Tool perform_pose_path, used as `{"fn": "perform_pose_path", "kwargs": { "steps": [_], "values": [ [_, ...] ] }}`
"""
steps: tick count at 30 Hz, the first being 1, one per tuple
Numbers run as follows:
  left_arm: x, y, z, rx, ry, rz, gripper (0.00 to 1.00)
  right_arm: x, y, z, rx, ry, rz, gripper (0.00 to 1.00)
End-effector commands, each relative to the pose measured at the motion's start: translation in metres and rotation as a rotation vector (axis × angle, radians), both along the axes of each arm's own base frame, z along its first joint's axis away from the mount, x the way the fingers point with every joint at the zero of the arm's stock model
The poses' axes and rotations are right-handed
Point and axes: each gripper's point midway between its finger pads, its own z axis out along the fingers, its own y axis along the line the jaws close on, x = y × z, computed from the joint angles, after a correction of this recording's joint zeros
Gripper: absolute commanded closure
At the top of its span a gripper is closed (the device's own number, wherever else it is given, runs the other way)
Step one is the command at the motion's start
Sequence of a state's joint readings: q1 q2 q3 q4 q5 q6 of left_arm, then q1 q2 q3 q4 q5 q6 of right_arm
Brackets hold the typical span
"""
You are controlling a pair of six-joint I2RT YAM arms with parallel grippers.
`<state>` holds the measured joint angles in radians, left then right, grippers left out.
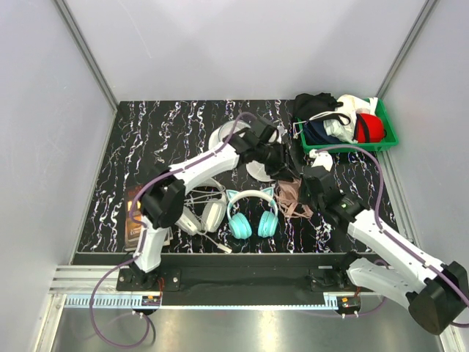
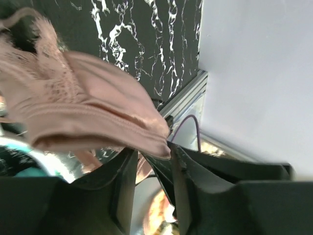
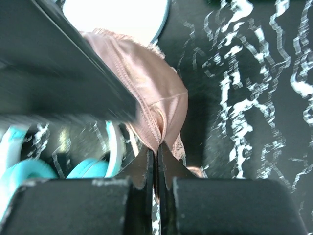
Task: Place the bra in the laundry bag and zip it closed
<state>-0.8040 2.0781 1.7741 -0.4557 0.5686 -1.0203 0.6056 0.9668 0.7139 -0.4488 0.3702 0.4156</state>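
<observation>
The pale pink bra (image 1: 290, 196) hangs bunched above the black marbled table between the two grippers. My right gripper (image 3: 156, 146) is shut on a fold of the bra (image 3: 154, 93), its fingertips pinching the fabric. My left gripper (image 2: 152, 152) stands open, and the bra's (image 2: 88, 110) edge drapes over its fingertips. From above, the left gripper (image 1: 282, 167) is just up-left of the bra and the right gripper (image 1: 306, 185) just to its right. The white laundry bag (image 1: 220, 138) lies behind, partly hidden under the left arm, and its white surface (image 3: 117, 14) also shows in the right wrist view.
Turquoise cat-ear headphones (image 1: 253, 216) and white-grey headphones (image 1: 205, 214) lie to the left of the bra. A green tray (image 1: 388, 136) with black, white and red garments stands at the back right. A dark flat object (image 1: 135, 213) lies at the left edge.
</observation>
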Motion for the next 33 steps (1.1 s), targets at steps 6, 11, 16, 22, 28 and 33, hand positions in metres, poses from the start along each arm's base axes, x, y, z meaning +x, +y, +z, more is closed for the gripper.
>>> {"fn": "perform_pose_path", "kwargs": {
  "steps": [6, 11, 16, 22, 28, 33],
  "values": [
    [0.019, 0.05, 0.094, -0.068, -0.557, -0.119, 0.51, -0.017, -0.001, 0.046, 0.155, 0.006, 0.016, 1.0],
    [0.006, 0.061, 0.101, -0.161, -0.714, -0.294, 0.46, -0.034, -0.004, 0.069, 0.231, 0.013, 0.091, 1.0],
    [-0.022, 0.072, 0.091, -0.187, -0.949, -0.498, 0.47, -0.067, 0.018, 0.097, 0.333, 0.053, 0.272, 1.0],
    [-0.073, 0.088, 0.093, -0.393, -1.01, -0.69, 0.38, -0.115, 0.046, 0.133, 0.513, 0.096, 0.481, 1.0],
    [-0.111, 0.104, 0.105, -0.535, -0.969, -0.77, 0.37, -0.149, 0.058, 0.146, 0.612, 0.164, 0.611, 1.0],
    [-0.127, 0.112, 0.114, -0.601, -0.955, -0.782, 0.34, -0.162, 0.062, 0.151, 0.653, 0.183, 0.659, 1.0]
  ]
}}
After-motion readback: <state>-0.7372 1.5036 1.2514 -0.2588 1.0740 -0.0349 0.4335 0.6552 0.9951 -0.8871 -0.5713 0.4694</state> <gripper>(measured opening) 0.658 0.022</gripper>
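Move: The bra is pinched in the right gripper, its bulk about 4 cm to that hand's left and 5 cm below. From the left gripper, whose fingers are already parting at the bra's edge, the bulk lies about 2 cm back and 5 cm below. Counted from the left hand, the cyan headphones lie about 13 cm left and 5 cm back, and the laundry bag's near disc about 8 cm left and 12 cm ahead, both some 13 cm lower. Open the left gripper wider and let go of the bra's edge, lifting about 10 cm, then swing back and left, dipping before rising again, while rolling the wrist some 65 degrees so the open fingers face the bra. Keep the right pinch shut and carry the bra back about 14 cm, up as much and a little left, turning those fingers leftward. ##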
